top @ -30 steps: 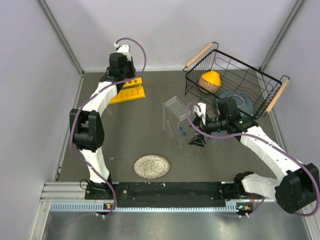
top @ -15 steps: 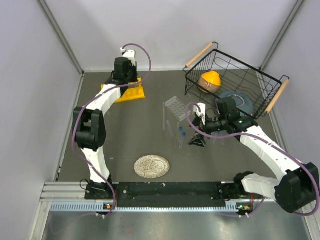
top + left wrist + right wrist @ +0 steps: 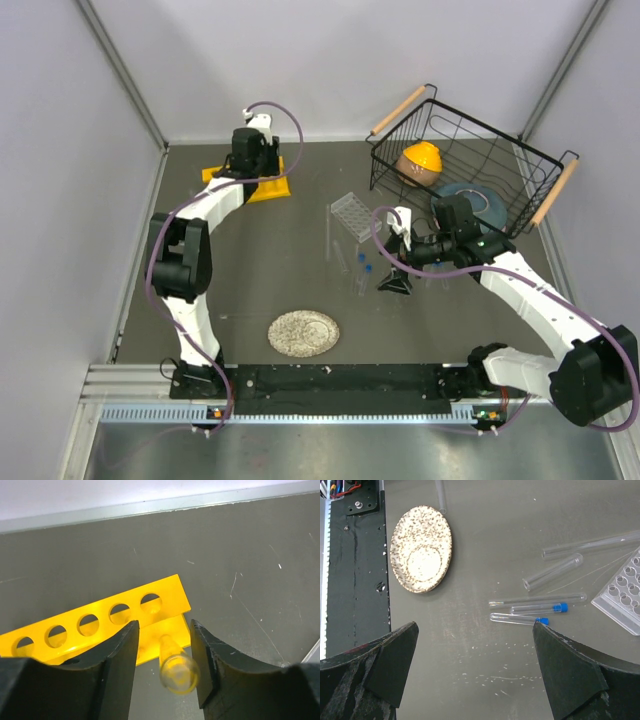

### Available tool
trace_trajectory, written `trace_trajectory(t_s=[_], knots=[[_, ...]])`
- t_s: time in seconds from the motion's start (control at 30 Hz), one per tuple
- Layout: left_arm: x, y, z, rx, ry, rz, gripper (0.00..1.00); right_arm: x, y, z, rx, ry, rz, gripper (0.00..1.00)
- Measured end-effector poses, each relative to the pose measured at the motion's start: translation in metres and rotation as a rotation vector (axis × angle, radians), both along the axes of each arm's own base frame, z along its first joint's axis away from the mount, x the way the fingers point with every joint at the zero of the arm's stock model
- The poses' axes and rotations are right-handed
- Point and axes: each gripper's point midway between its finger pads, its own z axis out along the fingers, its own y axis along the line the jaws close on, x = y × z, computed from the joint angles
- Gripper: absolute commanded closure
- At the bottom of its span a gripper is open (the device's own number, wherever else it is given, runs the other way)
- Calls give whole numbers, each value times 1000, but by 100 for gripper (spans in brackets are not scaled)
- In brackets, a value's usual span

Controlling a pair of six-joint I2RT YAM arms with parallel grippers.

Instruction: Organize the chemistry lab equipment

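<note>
The yellow tube rack [image 3: 245, 187] lies at the back left of the table, and its row of holes [image 3: 100, 624] shows in the left wrist view. My left gripper [image 3: 256, 158] hangs over the rack's right end. Its jaws [image 3: 163, 628] stand apart around a clear glass test tube [image 3: 177, 669], with a gap on the tube's left side. My right gripper [image 3: 393, 283] is open [image 3: 475, 626] well above the table. Two blue-capped vials [image 3: 540, 609] and bare test tubes [image 3: 552, 572] lie beyond its fingers, beside the clear grid rack [image 3: 622, 592].
A black wire basket [image 3: 470, 150] with wooden handles stands at the back right, holding an orange-topped object [image 3: 418, 162]. A round speckled plate [image 3: 303, 333] lies near the front centre. One more glass tube [image 3: 440, 495] lies past the plate.
My left gripper has moved down over the yellow rack and its jaws have widened around the test tube. The right arm has stayed still.
</note>
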Motion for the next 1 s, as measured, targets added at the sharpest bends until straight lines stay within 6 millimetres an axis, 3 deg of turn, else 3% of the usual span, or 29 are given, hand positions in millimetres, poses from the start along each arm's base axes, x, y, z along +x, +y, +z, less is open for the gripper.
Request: trace_trajectory(t_s=[0.17, 0.27, 0.43, 0.57, 0.7, 0.8, 1.0], knots=[[-4, 1, -1, -7, 9, 8, 30, 0, 0, 0, -1, -4, 2, 1], [-10, 2, 11, -20, -4, 11, 25, 0, 0, 0, -2, -5, 2, 1], [-28, 6, 57, -45, -81, 13, 17, 2, -2, -1, -10, -16, -3, 1], [-59, 16, 98, -74, -161, 37, 13, 4, -4, -3, -19, -27, -6, 1], [-90, 36, 121, -103, -216, 89, 1, 3, -5, -4, -25, -31, -8, 1], [-118, 64, 116, -129, -218, 170, 1, 3, -7, -3, -23, -42, -12, 1], [-155, 128, 78, -229, -128, 377, 1, 3, -8, -1, -23, -50, -17, 1]])
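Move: From the left hand, whose fingers are already loosening around the test tube at the rack's right end, the next tube lies flat about 19 cm to the left, 8 cm back and 16 cm below. The yellow rack's middle is some 9 cm left, 2 cm back and 13 cm below; the placed tube is right at the fingers, its middle about 6 cm down. From the right hand the lying tube is roughly 27 cm forward, 48 cm left and 17 cm below. The left fingers open wide and come free of the tube at the rack's right end. The hand draws back about 15 cm in all while rising some 12 cm. It then swings about 13 cm left, in front of the rack, sinking slightly and turning some 20 degrees counter-clockwise, towards the side where the other tube lies. ##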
